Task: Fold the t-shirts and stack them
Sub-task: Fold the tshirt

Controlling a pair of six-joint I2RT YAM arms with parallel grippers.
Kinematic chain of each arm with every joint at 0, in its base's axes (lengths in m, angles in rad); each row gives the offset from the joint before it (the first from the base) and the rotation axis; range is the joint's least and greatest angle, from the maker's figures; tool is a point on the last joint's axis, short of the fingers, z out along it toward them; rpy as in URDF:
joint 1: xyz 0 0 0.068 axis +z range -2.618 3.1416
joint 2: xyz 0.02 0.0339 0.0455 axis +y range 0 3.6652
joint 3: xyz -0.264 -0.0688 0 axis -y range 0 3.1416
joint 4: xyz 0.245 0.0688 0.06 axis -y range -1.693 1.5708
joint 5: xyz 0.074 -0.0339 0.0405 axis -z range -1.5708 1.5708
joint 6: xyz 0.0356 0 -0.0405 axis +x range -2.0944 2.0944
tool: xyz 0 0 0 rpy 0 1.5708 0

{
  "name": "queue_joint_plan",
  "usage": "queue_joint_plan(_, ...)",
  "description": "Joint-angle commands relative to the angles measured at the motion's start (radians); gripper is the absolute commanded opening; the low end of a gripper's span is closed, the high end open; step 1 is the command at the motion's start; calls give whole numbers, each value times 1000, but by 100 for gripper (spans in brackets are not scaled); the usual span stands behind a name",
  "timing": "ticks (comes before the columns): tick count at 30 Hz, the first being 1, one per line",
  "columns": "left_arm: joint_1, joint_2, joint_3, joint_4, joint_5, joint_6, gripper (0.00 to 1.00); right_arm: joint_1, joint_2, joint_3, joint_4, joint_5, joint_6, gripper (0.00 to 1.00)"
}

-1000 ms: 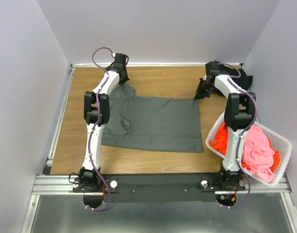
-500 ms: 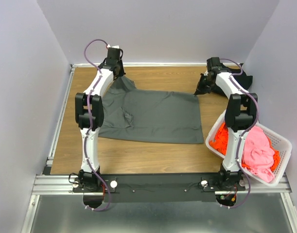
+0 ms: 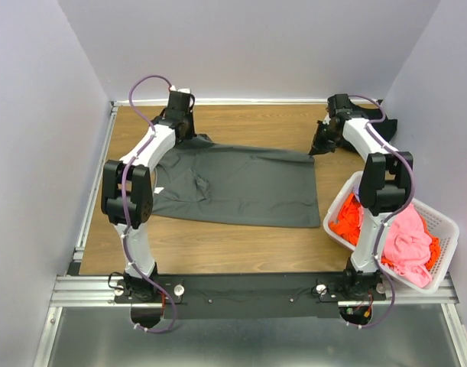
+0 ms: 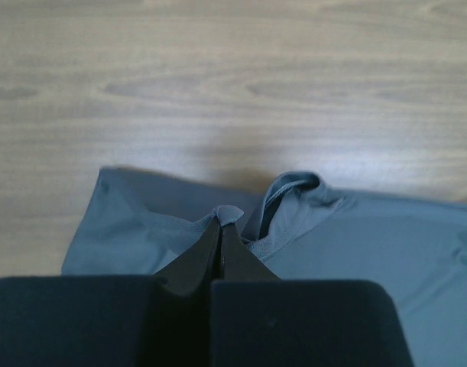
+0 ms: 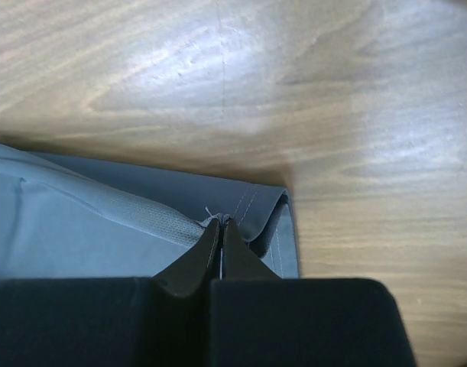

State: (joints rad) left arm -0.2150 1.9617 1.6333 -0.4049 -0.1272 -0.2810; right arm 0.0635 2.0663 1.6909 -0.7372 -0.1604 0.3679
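Observation:
A dark grey t-shirt [image 3: 241, 183] lies spread on the wooden table. My left gripper [image 3: 186, 131] is at its far left corner, shut on a pinch of cloth beside the collar [image 4: 294, 200], as the left wrist view shows at the gripper [image 4: 221, 223]. At the far right corner my right gripper [image 3: 319, 147] is shut on the stitched hem [image 5: 264, 210], seen in the right wrist view at the gripper [image 5: 222, 223]. A black t-shirt [image 3: 386, 126] lies bunched at the back right. Orange [image 3: 346, 218] and pink [image 3: 409, 237] t-shirts fill the basket.
A white slatted basket [image 3: 445, 229] sits tilted at the right edge, beside the right arm. Bare wood [image 3: 248, 115] runs along the back, just past the grey shirt. Purple walls close in the table on three sides.
Both grippers have lifted the grey shirt's far edge off the table. The left arm bent and swung left; the shirt now lies less flat.

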Motion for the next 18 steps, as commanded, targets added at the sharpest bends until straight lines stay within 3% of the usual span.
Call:
queue_joint_plan(1, -12, -79, -82, -5, -55, -18, 0, 4, -69, -39, -11, 42, -35, 3)
queue_joint_plan(18, -18, -300, -308, -60, -114, -115, 0, 33, -196, -206, 32, 67, -61, 3)
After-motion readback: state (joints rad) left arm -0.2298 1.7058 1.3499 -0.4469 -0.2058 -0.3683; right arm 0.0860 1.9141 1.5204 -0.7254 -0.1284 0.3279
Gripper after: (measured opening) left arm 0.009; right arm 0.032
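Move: Both hands already hold the gray t-shirt's upper layer by its far side, the left roughly 12 cm above the table and the right some 6 cm. The shirt's near edge lies about 26 cm back from the left hand and 25 cm back from the right, straight behind each. A rumpled fold lies about 10 cm back and 3 cm right of the left hand. From the right hand, the basket is some 24 cm back, 21 cm right; the black t-shirt about 18 cm ahead, 17 cm right. Still pinching the gray cloth in shut fingers, both hands draw the raised upper layer back over the lower one, towards the shirt's near edge. The left comes back about 8 cm, edging slightly left, dipping a little and rising to its old height, with a slight counter-clockwise turn; the right comes back more slowly, some 4 cm, rising about a centimetre. ##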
